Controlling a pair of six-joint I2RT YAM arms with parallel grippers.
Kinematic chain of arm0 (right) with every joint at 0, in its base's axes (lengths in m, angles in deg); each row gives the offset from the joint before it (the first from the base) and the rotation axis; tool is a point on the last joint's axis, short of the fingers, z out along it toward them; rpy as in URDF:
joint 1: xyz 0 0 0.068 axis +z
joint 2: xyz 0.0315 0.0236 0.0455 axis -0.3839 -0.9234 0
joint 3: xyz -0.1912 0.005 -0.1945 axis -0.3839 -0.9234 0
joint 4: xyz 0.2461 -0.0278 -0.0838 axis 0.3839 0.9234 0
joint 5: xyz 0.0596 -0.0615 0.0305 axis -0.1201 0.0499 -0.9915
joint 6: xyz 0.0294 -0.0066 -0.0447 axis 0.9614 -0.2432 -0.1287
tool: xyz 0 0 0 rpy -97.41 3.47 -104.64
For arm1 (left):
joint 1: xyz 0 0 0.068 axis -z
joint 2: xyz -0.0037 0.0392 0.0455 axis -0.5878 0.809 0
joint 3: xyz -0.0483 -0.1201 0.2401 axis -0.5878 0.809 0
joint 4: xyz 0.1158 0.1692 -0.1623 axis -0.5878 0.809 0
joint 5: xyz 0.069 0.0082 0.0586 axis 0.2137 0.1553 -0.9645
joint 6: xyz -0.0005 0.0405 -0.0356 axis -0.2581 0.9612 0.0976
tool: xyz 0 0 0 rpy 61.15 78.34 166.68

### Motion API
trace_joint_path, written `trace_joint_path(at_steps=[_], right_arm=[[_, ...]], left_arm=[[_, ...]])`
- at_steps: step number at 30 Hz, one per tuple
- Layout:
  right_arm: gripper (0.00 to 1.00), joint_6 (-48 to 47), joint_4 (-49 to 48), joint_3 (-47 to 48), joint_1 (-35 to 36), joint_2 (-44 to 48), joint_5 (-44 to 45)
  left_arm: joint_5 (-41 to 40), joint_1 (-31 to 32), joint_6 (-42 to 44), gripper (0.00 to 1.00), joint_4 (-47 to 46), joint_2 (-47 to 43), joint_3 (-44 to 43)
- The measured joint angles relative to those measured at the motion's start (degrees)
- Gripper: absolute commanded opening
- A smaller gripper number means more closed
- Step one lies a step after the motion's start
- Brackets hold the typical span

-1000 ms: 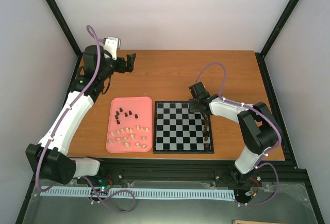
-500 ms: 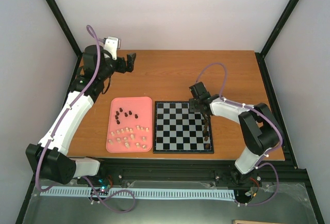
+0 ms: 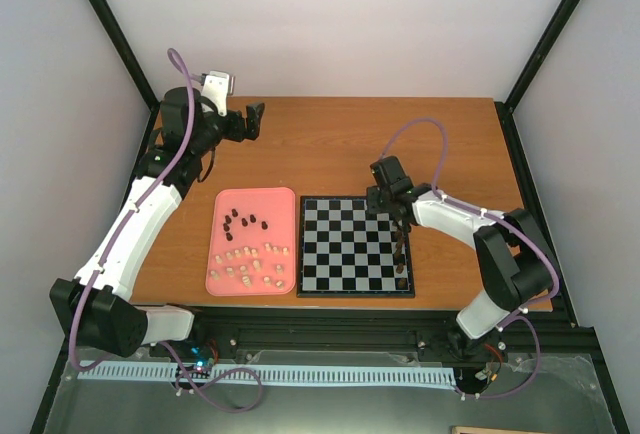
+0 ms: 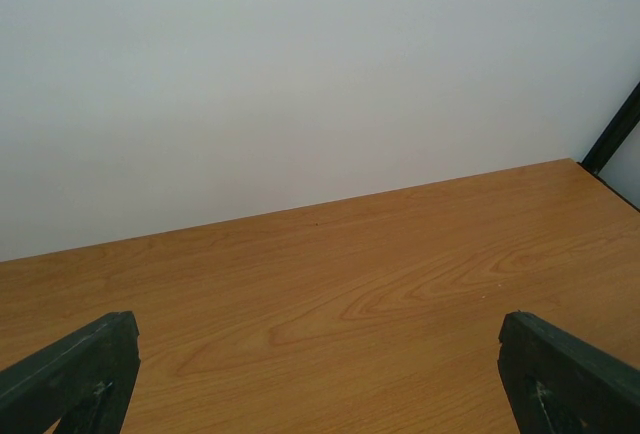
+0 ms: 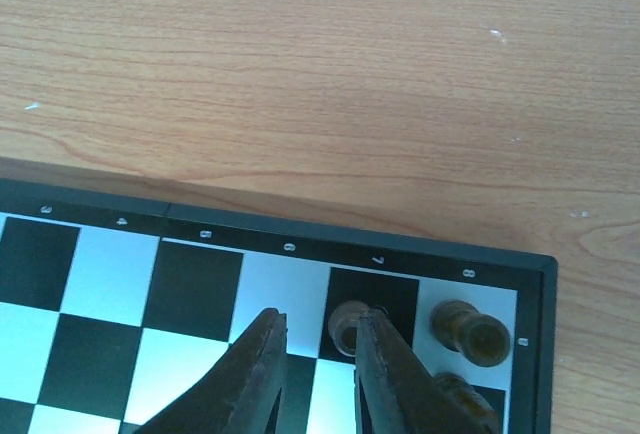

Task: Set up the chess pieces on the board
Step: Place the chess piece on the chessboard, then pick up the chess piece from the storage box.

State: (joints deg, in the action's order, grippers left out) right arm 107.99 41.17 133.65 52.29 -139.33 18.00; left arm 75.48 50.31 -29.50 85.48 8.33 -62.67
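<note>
The board point(image 3: 340, 254) lies right of centre, with a line of dark chess pieces point(image 3: 401, 254) along its right edge. My right gripper point(image 3: 390, 210) hangs over the board's far right corner. In the right wrist view its jaws point(image 5: 322, 339) stand a little apart: a dark piece point(image 5: 346, 326) rests on a black square point(image 5: 395, 289) against the right finger point(image 5: 395, 374), clear of the left one. Two more dark pieces point(image 5: 470, 332) stand in the corner column. My left gripper point(image 3: 252, 119), far back left, is open over bare wood point(image 4: 320, 374).
A pink tray point(image 3: 250, 194) left of the board holds several dark chessmen point(image 3: 242, 221) and several cream ones point(image 3: 250, 264). Black frame posts rise at the table's back corners. Wood shows beyond the board's far edge point(image 5: 300, 74).
My right gripper's jaws have parted around the dark piece on the board, and that arm's elbow has drifted slightly right. The left arm has not moved.
</note>
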Motion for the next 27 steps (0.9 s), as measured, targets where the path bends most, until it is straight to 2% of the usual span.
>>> trace_joint_path(at_steps=[4,8,16,22,27], right_arm=[[0.31,-0.96,0.17,0.94,1.90,0.00,-0.02],[0.42,-2.49,0.13,5.20,6.64,-0.61,-0.11],[0.42,-5.73,-1.60,19.47,17.25,-11.15,-4.22],[0.41,-7.61,-0.70,27.89,20.92,-21.35,-9.97],[0.41,-9.29,0.98,32.11,23.30,-25.75,-12.76]], left_arm=[[0.20,0.00,-0.24,1.00,-0.02,0.00,0.00],[0.39,0.00,-0.74,1.00,-0.02,-0.02,0.00],[0.81,0.00,-1.07,1.00,-0.09,-2.01,0.02],[0.81,0.00,-1.11,1.00,-0.55,-3.67,0.07],[0.74,0.00,-1.11,1.00,-0.83,-3.76,0.22]])
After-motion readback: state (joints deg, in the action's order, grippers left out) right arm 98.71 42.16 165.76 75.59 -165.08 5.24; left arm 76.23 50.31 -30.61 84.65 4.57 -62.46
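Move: About 31 cm to the right hand's left, 6 cm nearer the base and 5 cm lower, the nearest dark chess piece stands in the pink tray. A second dark piece is some 3 cm to the left of it and 2 cm farther out, and a light piece about 6 cm nearer the base. The just-placed piece is right under this empty hand. From the left hand the nearest dark piece lies some 11 cm back and 34 cm down. Sweeping left from the placed piece, the empty right hand crosses the board's far side to the pink tray, some 27 cm in all and drifting back about 4 cm near the end. It arcs up 5 to 6 cm, then sinks almost as far, turning nearly 40 degrees counter-clockwise while its fingers open wider above the nearest dark piece. The idle left hand rises about 3 cm. ##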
